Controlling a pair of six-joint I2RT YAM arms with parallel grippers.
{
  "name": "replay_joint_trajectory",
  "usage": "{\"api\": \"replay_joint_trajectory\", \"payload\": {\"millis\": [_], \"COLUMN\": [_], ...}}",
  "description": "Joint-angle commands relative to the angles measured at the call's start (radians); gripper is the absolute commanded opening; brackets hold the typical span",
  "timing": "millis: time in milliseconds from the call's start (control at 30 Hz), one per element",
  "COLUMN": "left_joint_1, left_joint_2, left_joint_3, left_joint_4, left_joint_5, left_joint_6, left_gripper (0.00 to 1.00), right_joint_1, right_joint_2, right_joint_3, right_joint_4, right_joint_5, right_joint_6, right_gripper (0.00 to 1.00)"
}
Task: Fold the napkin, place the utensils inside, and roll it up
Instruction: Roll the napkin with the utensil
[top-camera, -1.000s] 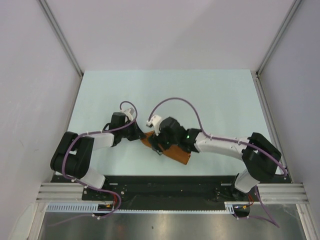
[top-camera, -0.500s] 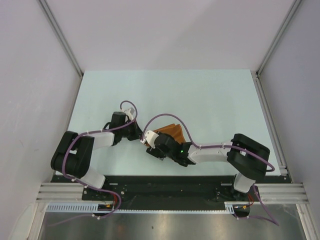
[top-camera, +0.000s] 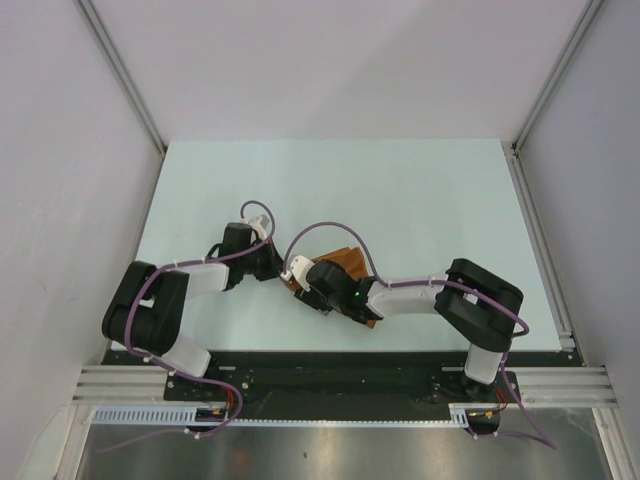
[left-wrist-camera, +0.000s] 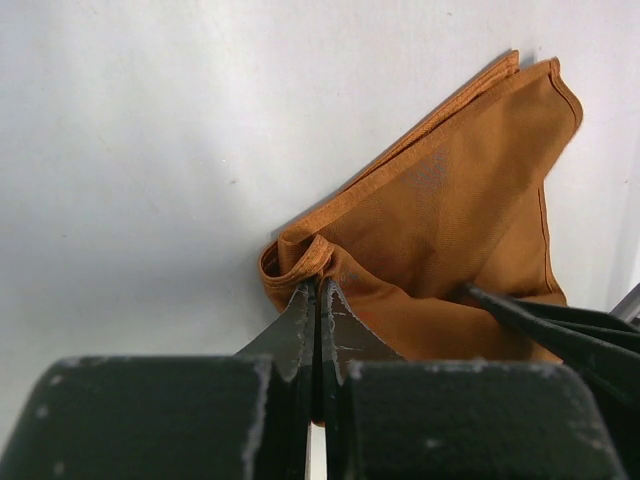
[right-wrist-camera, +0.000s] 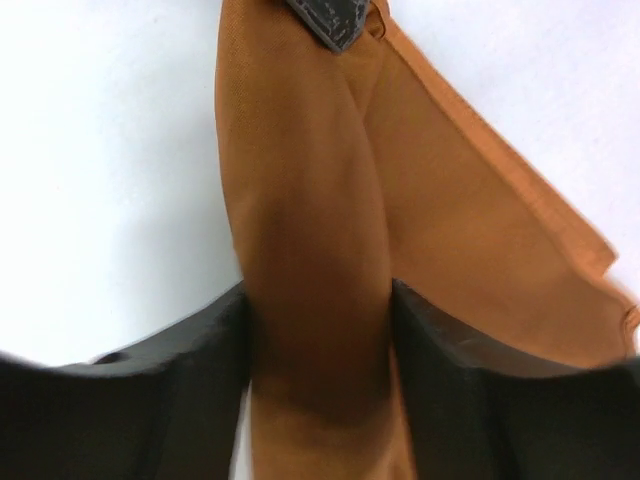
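Note:
The rust-brown napkin (top-camera: 345, 262) lies folded on the table between the two wrists, one long part of it rolled into a thick tube (right-wrist-camera: 320, 200). My left gripper (left-wrist-camera: 320, 288) is shut on the hem at the roll's end (left-wrist-camera: 300, 262). My right gripper (right-wrist-camera: 320, 330) straddles the roll further along, with both fingers (right-wrist-camera: 440, 340) pressed against its sides. In the top view the left gripper (top-camera: 278, 268) and the right gripper (top-camera: 315, 290) sit close together at the napkin's left end. The utensils are hidden.
The pale table (top-camera: 420, 200) stretches away behind the napkin to white walls. A purple cable (top-camera: 330, 232) arcs over the right wrist. The black base rail (top-camera: 330, 365) runs along the near edge.
The right arm has lowered its gripper onto the napkin. Its jaws have narrowed onto the roll. The left gripper has stayed put.

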Motion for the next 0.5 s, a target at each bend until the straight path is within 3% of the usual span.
{"api": "replay_joint_trajectory", "payload": {"millis": [0,100,200,233,267,333,467], "left_joint_1": [0.0,0.0,0.002,0.003,0.006,0.009,0.011], "left_joint_2": [-0.005,-0.037,-0.083,-0.118,-0.136,-0.188,-0.255], "left_joint_3": [0.029,0.03,0.043,0.047,0.047,0.043,0.004], "left_joint_4": [0.005,0.008,-0.008,-0.021,-0.028,-0.042,-0.036], "left_joint_5": [0.016,0.004,-0.039,-0.054,-0.069,-0.122,-0.163], "left_joint_6": [0.014,0.006,0.006,0.006,0.006,0.006,0.009], "left_gripper": [0.0,0.14,0.44,0.6,0.65,0.76,0.79], "right_joint_1": [-0.034,-0.074,-0.121,-0.135,-0.165,-0.196,-0.281], "right_joint_2": [0.046,0.05,0.03,0.025,0.016,0.01,0.037], "right_joint_3": [0.061,0.072,0.047,0.038,0.023,0.006,-0.005], "right_joint_4": [-0.093,-0.172,-0.196,-0.193,-0.189,-0.171,-0.14], "right_joint_5": [-0.039,-0.144,-0.295,-0.382,-0.427,-0.556,-0.737], "right_joint_6": [0.054,0.101,0.155,0.17,0.196,0.241,0.304], "right_gripper": [0.51,0.37,0.33,0.32,0.31,0.29,0.27]}}
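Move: The napkin's rolled edge runs between the right hand's open fingers, that stretch about 1 cm below its hand point. The roll's left end, still pinched by the left hand, lies some 5 cm ahead and 7 cm left of the right hand; the napkin's flat part is centred about 7 cm ahead and 6 cm right. From the left hand, the stretch between the right fingers lies roughly 5 cm back, 8 cm right. The roll's left end is let go as the left fingers spread wide and that hand lifts clear of it, some 5 cm up and slightly forward. The right fingers meanwhile narrow to about half their gap and pinch the roll, sinking about 1 cm and staying over it while the wrist turns almost 30 degrees, pointing the fingers more steeply down and less forward. ##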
